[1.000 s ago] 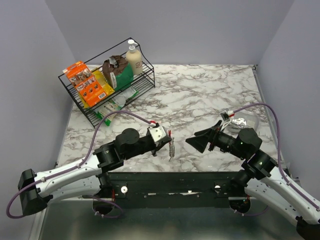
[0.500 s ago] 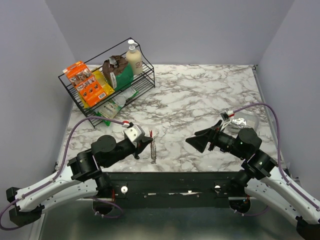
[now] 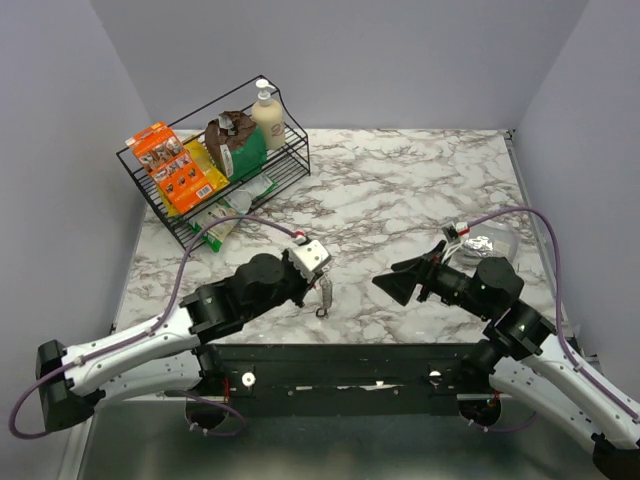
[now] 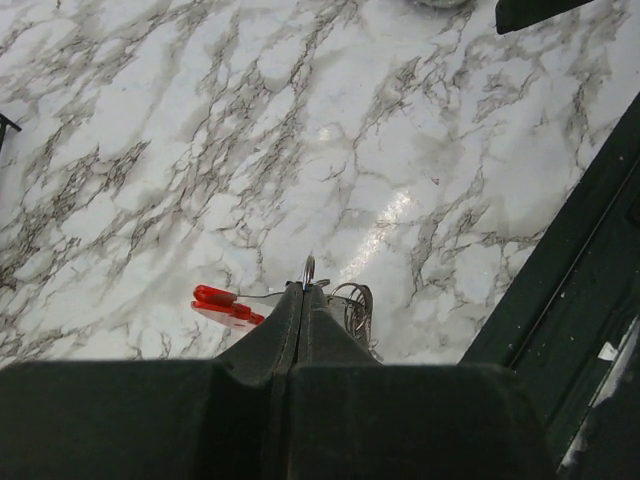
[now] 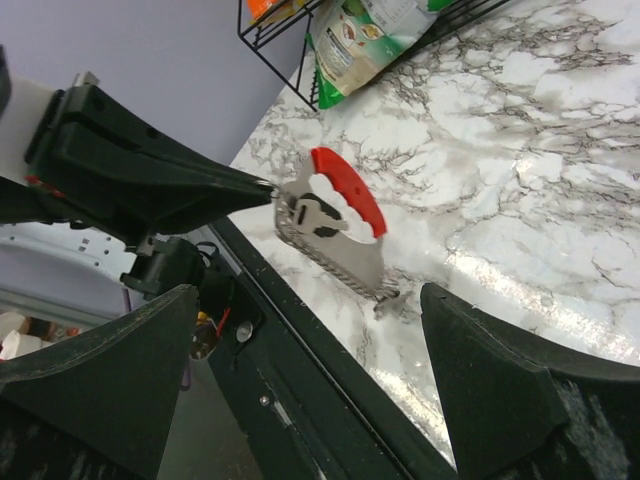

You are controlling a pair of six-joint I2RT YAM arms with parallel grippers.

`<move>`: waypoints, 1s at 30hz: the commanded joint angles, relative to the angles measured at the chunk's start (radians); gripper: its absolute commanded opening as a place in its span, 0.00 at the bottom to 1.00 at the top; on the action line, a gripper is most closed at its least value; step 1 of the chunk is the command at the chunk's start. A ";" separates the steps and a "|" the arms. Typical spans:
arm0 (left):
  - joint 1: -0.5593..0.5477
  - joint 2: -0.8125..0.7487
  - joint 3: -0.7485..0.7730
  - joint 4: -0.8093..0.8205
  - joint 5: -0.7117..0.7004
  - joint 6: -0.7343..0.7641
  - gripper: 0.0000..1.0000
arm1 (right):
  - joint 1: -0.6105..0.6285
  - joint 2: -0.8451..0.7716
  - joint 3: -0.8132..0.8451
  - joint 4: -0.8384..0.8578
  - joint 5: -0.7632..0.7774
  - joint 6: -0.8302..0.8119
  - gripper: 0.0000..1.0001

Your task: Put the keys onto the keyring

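Observation:
My left gripper (image 3: 320,273) is shut on the thin metal loop at the top of the keyring (image 3: 325,296), which hangs well above the marble near the front edge. In the left wrist view the gripper (image 4: 306,287) shows shut, with the red clip (image 4: 224,303) to its left and wire rings (image 4: 356,305) to its right. The right wrist view shows the keyring's red arc (image 5: 352,190) over a silvery plate edged by ribbed chain (image 5: 318,258). Small dark ovals (image 5: 323,227) on that plate may be the keys; I cannot tell. My right gripper (image 3: 388,285) (image 5: 308,330) stands open facing the keyring, a short way to its right.
A black wire rack (image 3: 292,166) at the back left holds orange boxes, green bags and a soap bottle. A crinkled clear wrapper (image 3: 491,243) lies behind my right wrist. The dark front rail (image 3: 340,355) runs just below the hanging keyring.
My left arm swung left and has come partway back to the right, carrying the keyring, which now hangs tilted. The right arm has barely moved.

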 commanded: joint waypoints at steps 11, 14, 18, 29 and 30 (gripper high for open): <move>0.022 0.550 0.319 0.490 -0.015 0.115 0.00 | -0.003 -0.126 0.027 -0.115 0.171 -0.021 1.00; 0.028 0.627 0.342 0.568 -0.018 0.119 0.00 | -0.003 -0.172 0.026 -0.137 0.205 -0.021 1.00; 0.028 0.698 0.298 0.669 0.004 0.095 0.00 | -0.003 -0.216 0.003 -0.152 0.250 -0.019 1.00; 0.018 0.758 -0.058 0.956 0.099 -0.185 0.00 | -0.003 -0.216 -0.023 -0.170 0.220 -0.025 1.00; 0.010 0.750 -0.073 0.959 0.096 -0.189 0.00 | -0.003 -0.218 -0.023 -0.170 0.220 -0.025 1.00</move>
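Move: The shut left fingers already pinch the keyring, with the red-handled piece and chain hanging from it. The clear marble it goes over lies about 7 cm ahead of the left hand, 13 cm to its right and roughly 18 cm below. The open right gripper stands some 13 cm to the left hand's right, about level; the foil-like bowl is around 17 cm ahead and 39 cm right. From the right hand that clear spot is about 7 cm ahead, straight out, and 19 cm below. The left hand keeps its pinch on the keyring and sweeps the bunch fast to the right and forward, about 15 cm across, dipping briefly and then rising over the clear marble in front of the right gripper. It then whips down some 12 cm towards the table, easing back slightly with the wrist barely turning, while the empty right gripper, still wide open, shifts about 5 cm to the right and turns some 10 degrees clockwise. ##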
